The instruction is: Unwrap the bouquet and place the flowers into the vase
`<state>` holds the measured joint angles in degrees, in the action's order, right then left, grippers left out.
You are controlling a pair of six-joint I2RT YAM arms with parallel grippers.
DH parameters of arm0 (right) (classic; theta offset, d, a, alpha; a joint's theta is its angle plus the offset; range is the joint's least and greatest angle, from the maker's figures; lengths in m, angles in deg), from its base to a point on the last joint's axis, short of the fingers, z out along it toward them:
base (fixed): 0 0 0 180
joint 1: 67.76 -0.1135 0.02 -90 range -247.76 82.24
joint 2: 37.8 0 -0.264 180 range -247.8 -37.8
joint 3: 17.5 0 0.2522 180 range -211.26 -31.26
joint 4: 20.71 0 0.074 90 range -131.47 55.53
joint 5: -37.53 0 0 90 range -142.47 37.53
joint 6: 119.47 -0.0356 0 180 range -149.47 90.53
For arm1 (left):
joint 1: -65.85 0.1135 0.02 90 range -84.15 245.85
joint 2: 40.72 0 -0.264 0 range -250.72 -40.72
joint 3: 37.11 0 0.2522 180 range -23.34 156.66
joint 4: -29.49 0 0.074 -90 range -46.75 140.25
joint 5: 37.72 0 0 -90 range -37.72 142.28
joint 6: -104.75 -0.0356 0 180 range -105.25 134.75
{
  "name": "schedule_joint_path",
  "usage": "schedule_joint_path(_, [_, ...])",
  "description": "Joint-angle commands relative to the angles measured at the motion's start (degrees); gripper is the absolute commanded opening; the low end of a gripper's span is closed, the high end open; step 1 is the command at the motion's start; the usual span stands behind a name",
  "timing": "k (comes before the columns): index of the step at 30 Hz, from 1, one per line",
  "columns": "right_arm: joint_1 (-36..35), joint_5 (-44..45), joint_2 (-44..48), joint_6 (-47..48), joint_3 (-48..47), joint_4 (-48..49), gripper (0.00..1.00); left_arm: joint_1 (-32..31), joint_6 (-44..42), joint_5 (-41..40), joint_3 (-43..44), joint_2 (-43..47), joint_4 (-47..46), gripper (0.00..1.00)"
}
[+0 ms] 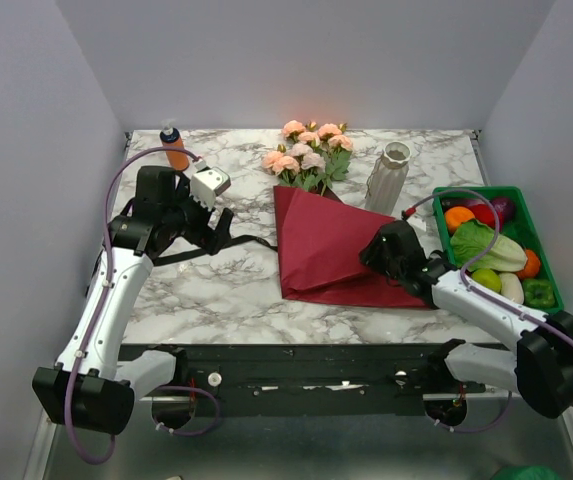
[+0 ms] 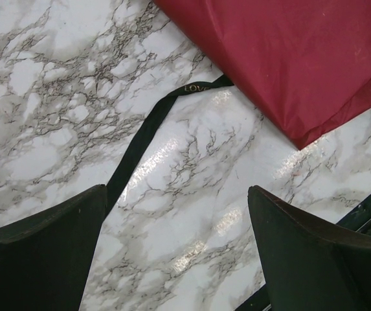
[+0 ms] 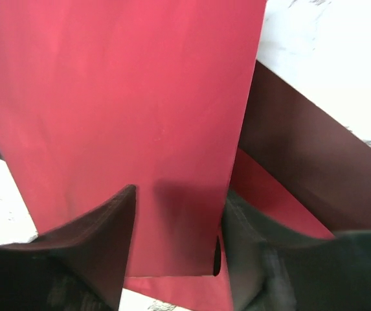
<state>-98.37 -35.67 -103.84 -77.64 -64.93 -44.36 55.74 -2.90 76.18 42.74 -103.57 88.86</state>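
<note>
The bouquet lies at mid-table: peach-pink flowers (image 1: 306, 150) stick out of the far end of a loosened sheet of dark red paper (image 1: 321, 250). Its black ribbon (image 1: 251, 242) is untied and trails left over the marble. The white ribbed vase (image 1: 387, 178) stands upright just right of the flower heads. My left gripper (image 1: 218, 230) hovers open over bare marble (image 2: 175, 220), with the ribbon (image 2: 140, 139) passing its left finger and the paper's corner (image 2: 289, 58) ahead. My right gripper (image 1: 374, 255) sits at the paper's near right edge, jaws partly open astride a red flap (image 3: 127, 97).
A small orange bottle with a blue cap (image 1: 174, 147) stands at the back left. A green basket (image 1: 478, 190) of toy fruit and vegetables fills the right side. The table's front edge runs just below the paper's near corner.
</note>
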Motion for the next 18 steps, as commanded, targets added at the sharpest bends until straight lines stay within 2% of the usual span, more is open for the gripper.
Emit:
schedule_joint_path(1, [0.5,-3.9,-1.0,0.0,-2.3,4.4,0.39,0.0,-1.0,-1.9,0.6,0.8,1.3,0.99])
schedule_joint_path(4, [0.4,-5.9,-0.1,1.4,-4.2,5.6,0.19,0.0,-1.1,-2.3,2.2,0.0,2.3,0.99])
schedule_joint_path(7, [-1.1,-6.6,0.5,3.5,-7.4,5.1,0.09,0.1,0.6,-2.5,4.4,-0.9,2.7,0.99])
schedule_joint_path(10, [-4.6,-5.5,-0.4,5.8,-11.8,2.9,0.03,0.5,3.8,-4.2,7.6,-1.7,3.2,0.99])
schedule_joint_path(12, [-7.6,-5.4,-2.2,7.0,-16.5,2.3,0.03,1.4,5.7,-4.7,10.4,-1.7,3.2,0.99])
schedule_joint_path(16, [-13.4,-4.9,-8.0,9.6,-25.4,1.5,0.03,6.5,13.9,-6.8,15.1,-1.1,1.2,0.99])
schedule_joint_path(18, [-16.5,-4.9,-12.9,10.2,-30.8,1.5,0.03,11.3,15.5,-6.8,17.7,-0.7,-0.1,0.99])
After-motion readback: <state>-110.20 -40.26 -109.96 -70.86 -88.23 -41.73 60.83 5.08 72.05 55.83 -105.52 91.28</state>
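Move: My right fingers stand either side of the loose edge of the wrapping paper, which is about 1 cm ahead and level with me. The flower heads lie about 23 cm ahead and 14 cm to the left. The vase is some 12 cm ahead and 3 cm to the right, its middle roughly 6 cm above my fingertips. From my left hand, that paper edge is around 33 cm to the right, 1 cm ahead and 14 cm lower. I shut my right fingers from half open, pinching the loose paper edge almost in place, then lift it about 15 cm and carry it some 12 cm left, drifting slightly forward as my fingertips tip up and the wrist turns counter-clockwise. My left hand, open and empty, waits and then rises about 7 cm, swinging counter-clockwise. ##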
